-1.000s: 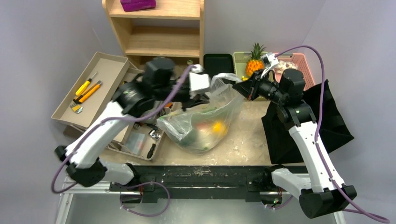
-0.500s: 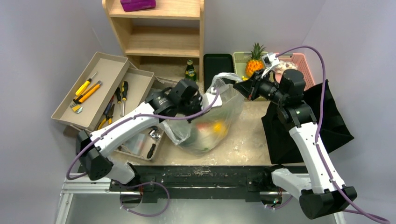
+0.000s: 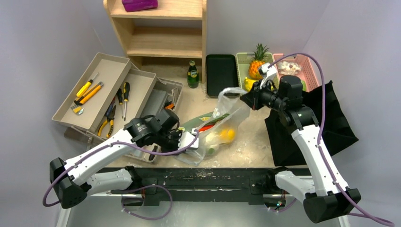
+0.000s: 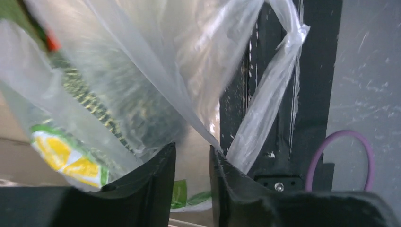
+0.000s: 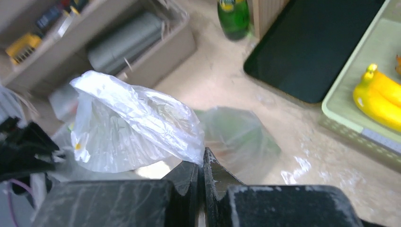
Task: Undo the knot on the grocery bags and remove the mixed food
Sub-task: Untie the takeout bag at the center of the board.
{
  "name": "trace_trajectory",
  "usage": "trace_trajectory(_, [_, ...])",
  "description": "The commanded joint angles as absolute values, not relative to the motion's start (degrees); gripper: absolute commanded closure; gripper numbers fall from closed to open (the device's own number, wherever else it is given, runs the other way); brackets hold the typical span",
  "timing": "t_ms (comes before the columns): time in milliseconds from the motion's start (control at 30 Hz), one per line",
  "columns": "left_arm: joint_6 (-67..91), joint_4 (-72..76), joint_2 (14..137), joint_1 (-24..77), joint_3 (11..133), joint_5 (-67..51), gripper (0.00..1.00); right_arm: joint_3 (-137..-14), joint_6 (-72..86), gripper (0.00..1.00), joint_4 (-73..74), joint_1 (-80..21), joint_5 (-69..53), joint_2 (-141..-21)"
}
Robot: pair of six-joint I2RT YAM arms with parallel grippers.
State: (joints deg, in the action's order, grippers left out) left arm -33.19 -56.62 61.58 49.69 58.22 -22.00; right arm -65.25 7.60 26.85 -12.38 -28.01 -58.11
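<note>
The see-through plastic grocery bag [image 3: 222, 125] lies stretched across the table, and its top edge [image 5: 142, 118] is pinched in my shut right gripper [image 5: 202, 163], which hangs above the bag's far end [image 3: 246, 99]. Inside it show a yellow citrus [image 3: 227, 135], a red pepper [image 3: 206, 127] and green produce [image 4: 94, 104]. My left gripper [image 4: 191, 153] sits low at the bag's near-left corner [image 3: 190, 144]. Its jaws stand slightly apart and the film only brushes one fingertip [image 4: 216, 153]. The black cloth bag [image 3: 333, 118] sits at the right. A green bottle [image 3: 192, 74] stands by the shelf.
Beige trays with yellow-handled tools [image 3: 94, 90] fill the left side. A wooden shelf [image 3: 161, 33] stands at the back, beside a flat black tray [image 3: 221, 71], a green basket with pineapple [image 3: 257, 61] and bananas [image 5: 383, 99], and a pink basket [image 3: 298, 66]. A black rail [image 3: 203, 176] borders the near edge.
My left arm swung from the bag's upper left down to its near-left corner and its jaws parted a little. The bag sagged and stretched out lower. The right gripper dipped slightly, still gripping.
</note>
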Motion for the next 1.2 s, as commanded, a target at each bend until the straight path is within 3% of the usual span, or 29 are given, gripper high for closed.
trace_trajectory(0, [-35.0,-58.6,60.6,50.0,51.1,-18.1,0.59,-61.9,-5.5,1.00,33.9,-12.4,-25.1,-56.0])
trace_trajectory(67, [-33.7,-55.6,60.6,50.0,48.2,-14.8,0.40,-60.3,-9.6,1.00,36.5,-12.3,-24.3,-55.3])
trace_trajectory(167, [-32.4,-50.2,61.4,50.0,46.0,-10.1,0.22,-57.2,-12.3,1.00,38.2,-12.3,-22.3,-55.3])
trace_trajectory(367, [-31.2,-38.4,68.6,47.3,51.1,-3.2,0.19,-52.8,-13.8,1.00,36.2,-12.5,-22.6,-58.0])
trace_trajectory(600, [-29.9,-33.4,71.4,38.0,63.1,-14.3,0.29,-55.2,-14.0,1.00,37.9,-12.5,-28.2,-59.4])
trace_trajectory(633, [-32.1,-33.8,69.8,38.0,62.4,-17.3,0.30,-56.4,-13.9,0.97,38.9,-12.4,-29.8,-59.2])
trace_trajectory(733, [-37.3,-37.2,62.8,38.0,59.3,-26.2,0.30,-62.0,-14.7,0.48,41.9,-12.4,-33.7,-58.9])
trace_trajectory(833, [-39.7,-39.0,57.0,38.0,57.4,-30.0,0.28,-68.1,-16.1,0.25,43.0,-12.5,-39.0,-58.6])
trace_trajectory(933, [-39.9,-37.1,53.6,38.0,56.6,-30.8,0.27,-71.4,-16.0,0.14,40.9,-12.9,-43.0,-58.2])
trace_trajectory(1167, [-37.0,-32.5,57.5,45.1,60.3,-28.0,0.23,-72.4,-14.7,0.14,32.6,-26.4,-35.9,-66.3])
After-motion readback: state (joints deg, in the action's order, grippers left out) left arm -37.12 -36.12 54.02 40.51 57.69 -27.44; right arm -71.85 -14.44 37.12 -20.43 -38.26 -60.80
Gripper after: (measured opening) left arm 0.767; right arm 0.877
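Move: The right hand already pinches the takeout bag's right edge; the bag's filled middle lies about 9 cm to its left, 14 cm nearer the base and 27 cm below. From that hand the dark tray is some 14 cm ahead and 5 cm left, the green basket 13 cm ahead and 10 cm right, both well below. From the left hand, the bag's middle is about 12 cm right, 5 cm ahead and 12 cm down. Still pinching the film, the right hand lowers the bag's right edge about 14 cm and slightly back, opens wide to let go, then climbs back up while swinging left and turning counter-clockwise. The left hand dips about 7 cm as its fingers spread, sweeps forward beside the bag's left end, then rises and draws partway back, fingers tilting up; whether it touches film can't be seen. ##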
